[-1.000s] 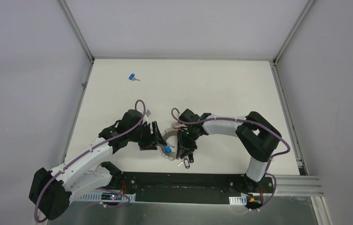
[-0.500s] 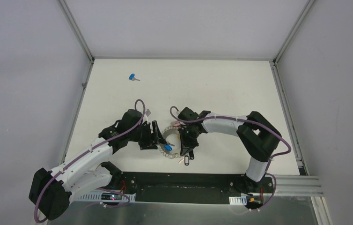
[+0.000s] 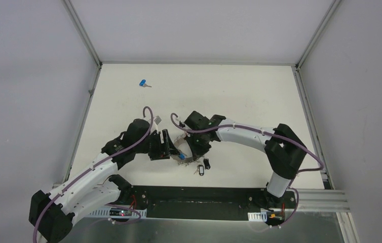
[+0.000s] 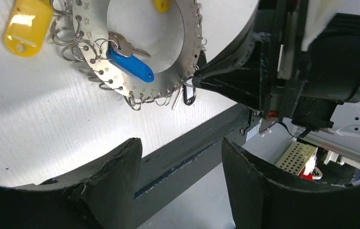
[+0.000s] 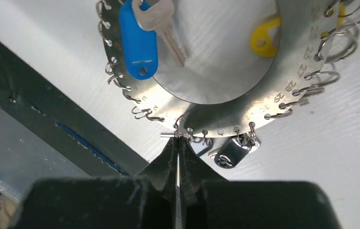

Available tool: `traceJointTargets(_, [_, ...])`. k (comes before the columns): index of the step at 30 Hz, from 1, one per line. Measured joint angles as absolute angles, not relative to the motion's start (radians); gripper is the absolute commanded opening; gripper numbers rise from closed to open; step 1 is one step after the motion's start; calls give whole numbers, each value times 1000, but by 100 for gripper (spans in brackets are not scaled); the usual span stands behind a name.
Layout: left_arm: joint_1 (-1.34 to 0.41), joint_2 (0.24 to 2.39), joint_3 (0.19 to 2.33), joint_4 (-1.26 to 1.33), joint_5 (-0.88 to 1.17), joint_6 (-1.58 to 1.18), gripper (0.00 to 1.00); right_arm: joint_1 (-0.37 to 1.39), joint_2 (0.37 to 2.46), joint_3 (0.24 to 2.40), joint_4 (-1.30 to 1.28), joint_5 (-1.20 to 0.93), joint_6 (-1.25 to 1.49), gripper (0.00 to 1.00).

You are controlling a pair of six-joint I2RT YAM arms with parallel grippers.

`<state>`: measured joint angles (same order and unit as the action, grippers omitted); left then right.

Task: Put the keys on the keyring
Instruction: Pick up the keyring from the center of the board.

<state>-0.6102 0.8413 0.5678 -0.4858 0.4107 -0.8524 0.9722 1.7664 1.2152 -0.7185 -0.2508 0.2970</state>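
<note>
The keyring (image 5: 245, 107) is a flat grey metal ring fringed with small wire loops, lying on the white table between the two grippers (image 3: 183, 150). A blue-tagged key (image 5: 139, 40) and a yellow tag (image 5: 263, 38) hang on it. My right gripper (image 5: 178, 138) is shut, its tips pinching a small loop on the ring's near rim. My left gripper (image 4: 182, 143) stands open just left of the ring with nothing between its fingers. A loose key with a blue head (image 3: 142, 83) lies far back on the left. Most of the keyring is hidden under the arms in the top view.
Black tags (image 3: 200, 171) lie by the ring's near side, close to the table's dark front edge (image 4: 192, 152). A second yellow tag (image 4: 23, 26) lies beyond the ring. Grey walls enclose the table (image 3: 239, 91) at the back and both sides.
My right gripper has shut and moved up and to the left, and the keyring has shifted that way with it. The left gripper has stayed open, its arm shifting a little.
</note>
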Motion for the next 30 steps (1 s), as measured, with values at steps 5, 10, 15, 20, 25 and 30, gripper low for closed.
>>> traceJointTargets(5, [-610, 743, 570, -487, 370, -799, 63, 977, 1607, 1179, -678, -213, 222, 0])
traceJointTargets(10, [-610, 660, 596, -467, 369, -684, 63, 975, 1352, 1051, -508, -188, 138, 0])
traceJointTargets(15, [-610, 626, 606, -369, 430, -546, 62, 975, 1159, 871, -311, -179, 72, 0])
traceJointTargets(20, [-610, 636, 604, -185, 541, -434, 56, 974, 1051, 752, -175, -189, 18, 0])
traceJointTargets(25, [-618, 684, 566, 56, 659, -368, 42, 972, 1014, 736, -69, -242, 9, 0])
traceJointTargets(30, [-643, 697, 517, 183, 708, -292, 41, 970, 979, 716, 32, -298, 17, 0])
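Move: The right fingers already pinch a small ring on the keyring's near-right rim, slightly above the board; the keyring's middle is about 4 cm ahead, 5 cm left and 2 cm lower. The blue tag lies 1 cm ahead and 6 cm left, and a black fob 3 cm back and 3 cm right, both some 3 cm lower. From the empty left hand, the keyring's middle is roughly 5 cm ahead, 5 cm right and 9 cm down. Keeping its pinch on the small rim ring, the right hand lifts the keyring about 18 cm almost straight up, its fingers swinging from downward to nearly level, pointing left. The open left hand rises 13 cm alongside, then shifts some 4 cm right towards the held rim, levelling to point right and partly closing; it grips nothing yet. ##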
